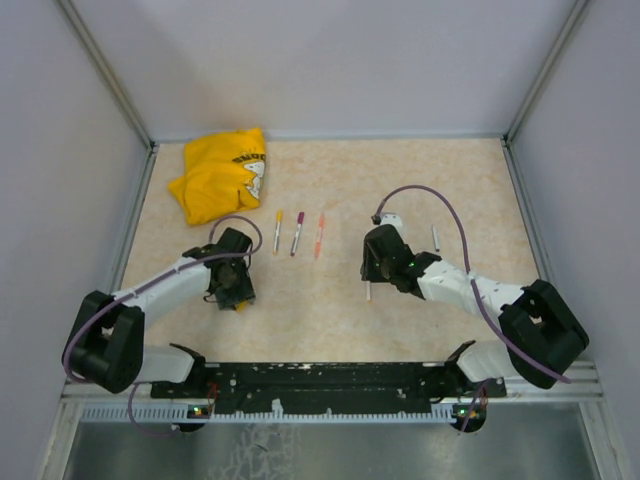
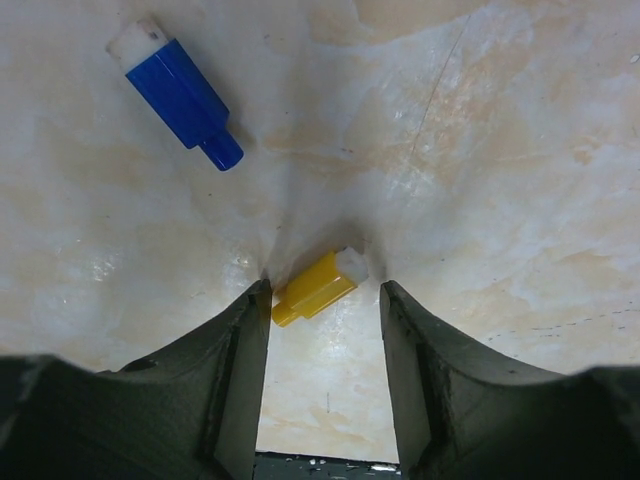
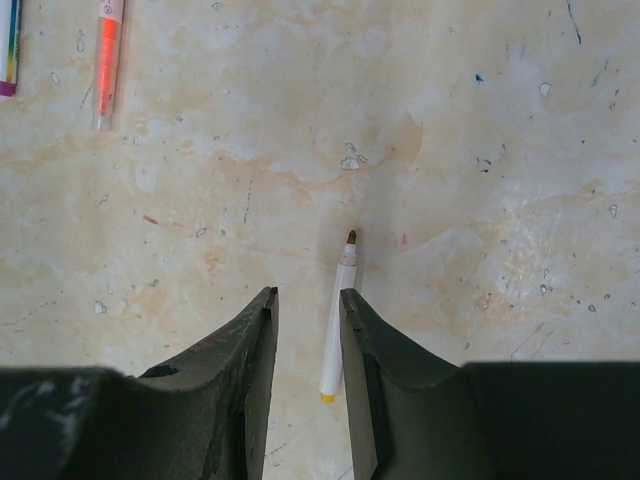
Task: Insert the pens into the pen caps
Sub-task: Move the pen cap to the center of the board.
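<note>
A yellow pen cap lies on the table between the tips of my left gripper, which is open, with one end of the cap close to the left finger. A blue pen cap lies farther off to the upper left. My right gripper is open low over a white pen with a yellow end. The uncapped tip of this pen points away, and the barrel lies on the table along the inner edge of the right finger. From above, my left gripper hangs over the table's front left and my right gripper near the middle.
Three capped pens lie side by side: yellow-capped, purple-capped and orange. Another thin pen lies to the right. A yellow cloth is bunched at the back left. Walls enclose the table.
</note>
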Robot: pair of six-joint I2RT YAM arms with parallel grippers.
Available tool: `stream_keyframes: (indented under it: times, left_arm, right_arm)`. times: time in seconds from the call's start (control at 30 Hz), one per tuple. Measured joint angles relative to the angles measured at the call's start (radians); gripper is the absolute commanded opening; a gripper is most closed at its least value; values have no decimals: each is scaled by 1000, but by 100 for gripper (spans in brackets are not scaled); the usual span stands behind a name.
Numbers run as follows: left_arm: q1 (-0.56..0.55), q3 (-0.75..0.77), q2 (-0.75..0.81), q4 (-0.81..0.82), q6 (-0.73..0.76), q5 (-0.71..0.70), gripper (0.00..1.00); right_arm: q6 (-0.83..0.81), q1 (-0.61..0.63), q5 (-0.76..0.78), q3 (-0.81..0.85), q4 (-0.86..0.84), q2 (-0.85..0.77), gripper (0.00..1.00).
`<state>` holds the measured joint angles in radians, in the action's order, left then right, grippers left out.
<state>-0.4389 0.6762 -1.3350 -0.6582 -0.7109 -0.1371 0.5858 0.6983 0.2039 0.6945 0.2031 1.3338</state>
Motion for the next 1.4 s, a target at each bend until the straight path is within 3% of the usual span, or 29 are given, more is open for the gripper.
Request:
stream_keyframes:
  times: [0.47,0.87,1.1,1.4]
  left_arm:
    - [-5,31,-51,-35,25,-14,32]
    - [-5,40,-62,-27,74,12,8]
    - [-60,64,-68,-1,91,35,6]
    - [-256,285,-182,60,102,38,7]
  right_arm:
    - [0,0,-8,0,-2,0,32]
    - [0,0,-8,0,-2,0,32]
    - [0,0,0,0,0,-5,32]
    - [23,0,101,-21,5,-176,34]
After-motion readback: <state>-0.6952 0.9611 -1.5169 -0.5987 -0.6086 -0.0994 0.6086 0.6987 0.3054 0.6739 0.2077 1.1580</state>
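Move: The yellow pen cap lies on the table between the left hand's open fingertips, about 1 cm below the hand point. From that hand the blue cap is some 5 cm ahead and 5 cm left, and the near yellow-capped marker about 18 cm ahead and 8 cm right, both at table height. From the right hand, the yellow cap lies roughly 31 cm left, 7 cm back and 5 cm lower. Left hand pinches the yellow cap and carries it 11 cm right, forward and up, as right hand rises. ##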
